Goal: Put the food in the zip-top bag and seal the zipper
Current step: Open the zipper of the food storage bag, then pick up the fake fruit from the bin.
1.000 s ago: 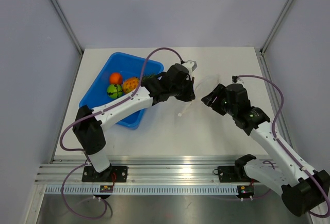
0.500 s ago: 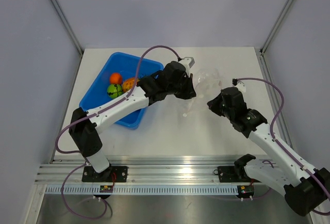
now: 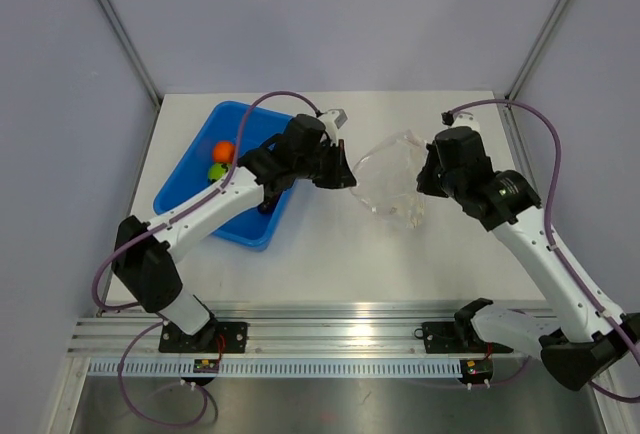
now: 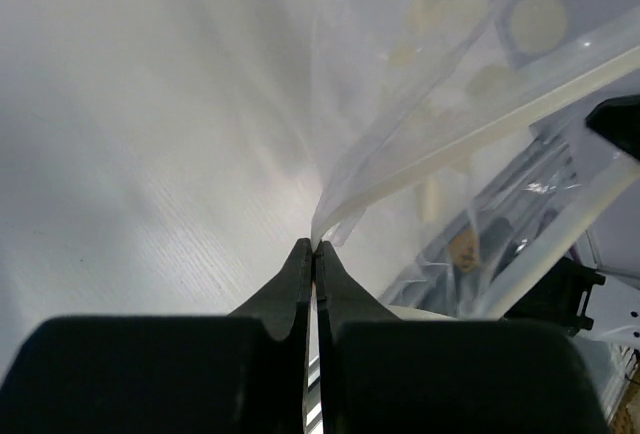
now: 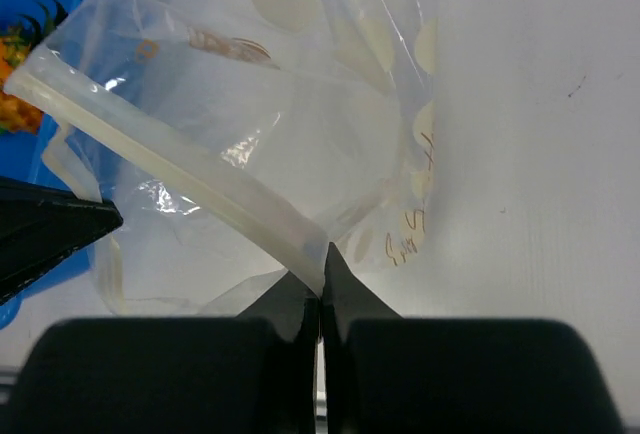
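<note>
The zip-top bag (image 3: 392,180), clear with white dots, hangs stretched between both grippers above the table. My left gripper (image 3: 350,176) is shut on the bag's left mouth corner (image 4: 322,222), and the zipper (image 4: 480,119) runs away from its tips. My right gripper (image 3: 426,180) is shut on the opposite corner, with the zipper (image 5: 170,154) leading off to the left from its tips (image 5: 322,254). Of the food, an orange ball (image 3: 224,151) and a green ball (image 3: 217,171) lie in the blue tray (image 3: 190,196). The pineapple (image 5: 18,94) shows in the right wrist view.
The blue tray sits at the table's left, partly under my left arm. White table (image 3: 440,244) lies below and in front of the bag. Grey walls close in the back and both sides, and an aluminium rail (image 3: 340,339) runs along the near edge.
My right gripper has closed on the bag's edge and moved back. The left gripper has drawn left with its corner. The bag now hangs spread between them.
</note>
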Controlling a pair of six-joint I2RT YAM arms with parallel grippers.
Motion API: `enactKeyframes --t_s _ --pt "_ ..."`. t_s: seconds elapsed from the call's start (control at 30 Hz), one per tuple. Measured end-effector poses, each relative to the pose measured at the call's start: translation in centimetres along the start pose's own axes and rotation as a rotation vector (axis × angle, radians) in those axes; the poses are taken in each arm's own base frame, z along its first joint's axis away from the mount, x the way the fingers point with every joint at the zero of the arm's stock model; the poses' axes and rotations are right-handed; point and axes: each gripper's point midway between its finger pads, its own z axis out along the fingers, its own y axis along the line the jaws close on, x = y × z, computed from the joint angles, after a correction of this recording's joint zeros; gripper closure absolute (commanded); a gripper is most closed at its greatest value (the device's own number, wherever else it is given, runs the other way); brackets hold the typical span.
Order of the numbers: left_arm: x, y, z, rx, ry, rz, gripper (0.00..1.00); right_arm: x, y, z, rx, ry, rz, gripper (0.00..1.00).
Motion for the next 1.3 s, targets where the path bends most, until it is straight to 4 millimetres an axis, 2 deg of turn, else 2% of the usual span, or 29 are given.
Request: enactKeyframes --t_s 0.1,0.17,0.37,0.4,0.43,0.47,0.53,0.57,0.8,0.93,1.03,1.1,1.17,1.23,1.3 --pt "1.8 0.9 0.5 -0.005 0.046 0.012 1.0 -0.4 0.5 0.0 0.007 0.057 -0.061 1.0" --pt "3.4 1.7 1.1 -0.014 0.086 0.021 1.0 0.2 0.9 0.7 0.008 0.104 -0.088 1.0" --pt "7.5 4.9 3.0 -0.071 0.195 0.031 1.0 5.3 1.7 4.3 0.013 0.301 -0.144 1.0" --pt "8.0 5.4 3.3 -0.081 0.211 0.035 0.95 6.2 1.8 4.8 0.01 0.331 -0.144 1.0" --pt "8.3 5.7 3.4 -0.086 0.22 0.038 0.86 7.0 1.8 5.3 0.009 0.354 -0.14 1.0" --pt "8.4 6.0 3.6 -0.091 0.228 0.043 0.64 7.7 1.9 5.7 0.009 0.372 -0.135 1.0" --pt "8.7 6.3 3.7 -0.083 0.246 0.045 0.57 8.4 2.1 6.3 0.008 0.392 -0.125 1.0" --pt "8.8 6.5 3.7 -0.08 0.253 0.04 0.5 8.6 2.3 6.6 0.004 0.397 -0.12 1.0" --pt "8.6 7.3 2.9 -0.093 0.272 0.038 0.47 9.2 3.4 8.3 -0.017 0.406 -0.108 1.0" --pt "6.9 6.3 0.8 -0.086 0.24 0.052 0.48 9.7 3.7 8.8 -0.025 0.425 -0.106 1.0" --pt "3.4 5.6 -1.9 -0.072 0.137 0.059 0.51 9.9 4.0 9.0 -0.032 0.429 -0.108 1.0" --pt "0.8 6.1 -4.1 -0.082 0.049 0.044 0.52 9.9 4.3 9.0 -0.039 0.428 -0.108 1.0" --pt "-1.4 7.7 -6.1 -0.123 -0.028 0.017 0.52 10.1 4.7 8.9 -0.046 0.427 -0.111 1.0" --pt "-3.1 10.5 -7.9 -0.214 -0.091 -0.027 0.49 10.2 5.0 8.8 -0.052 0.429 -0.113 1.0" --pt "-3.9 14.0 -9.2 -0.331 -0.126 -0.078 0.47 10.4 5.2 8.7 -0.058 0.43 -0.117 1.0"
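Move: The open-mouthed bag hangs between both closed grippers: its middle is roughly 8 cm right of the left hand and 7 cm left of the right hand, some 6 to 8 cm below them. From the left hand, the eggplant in the blue tray lies about 17 cm left, 1 cm ahead and 13 cm down; the pineapple is about 21 cm left, 7 cm ahead and 11 cm down. Lower both grippers together about 11 cm, still pinching opposite lips of the bag. Open the left fingers about halfway to let go of its lip, then lift that gripper back up and swing it left and forward, over the blue tray's near side. Keep the right fingers shut on their lip, easing that hand some 8 cm left as its fingertips tip down about 20 degrees. ##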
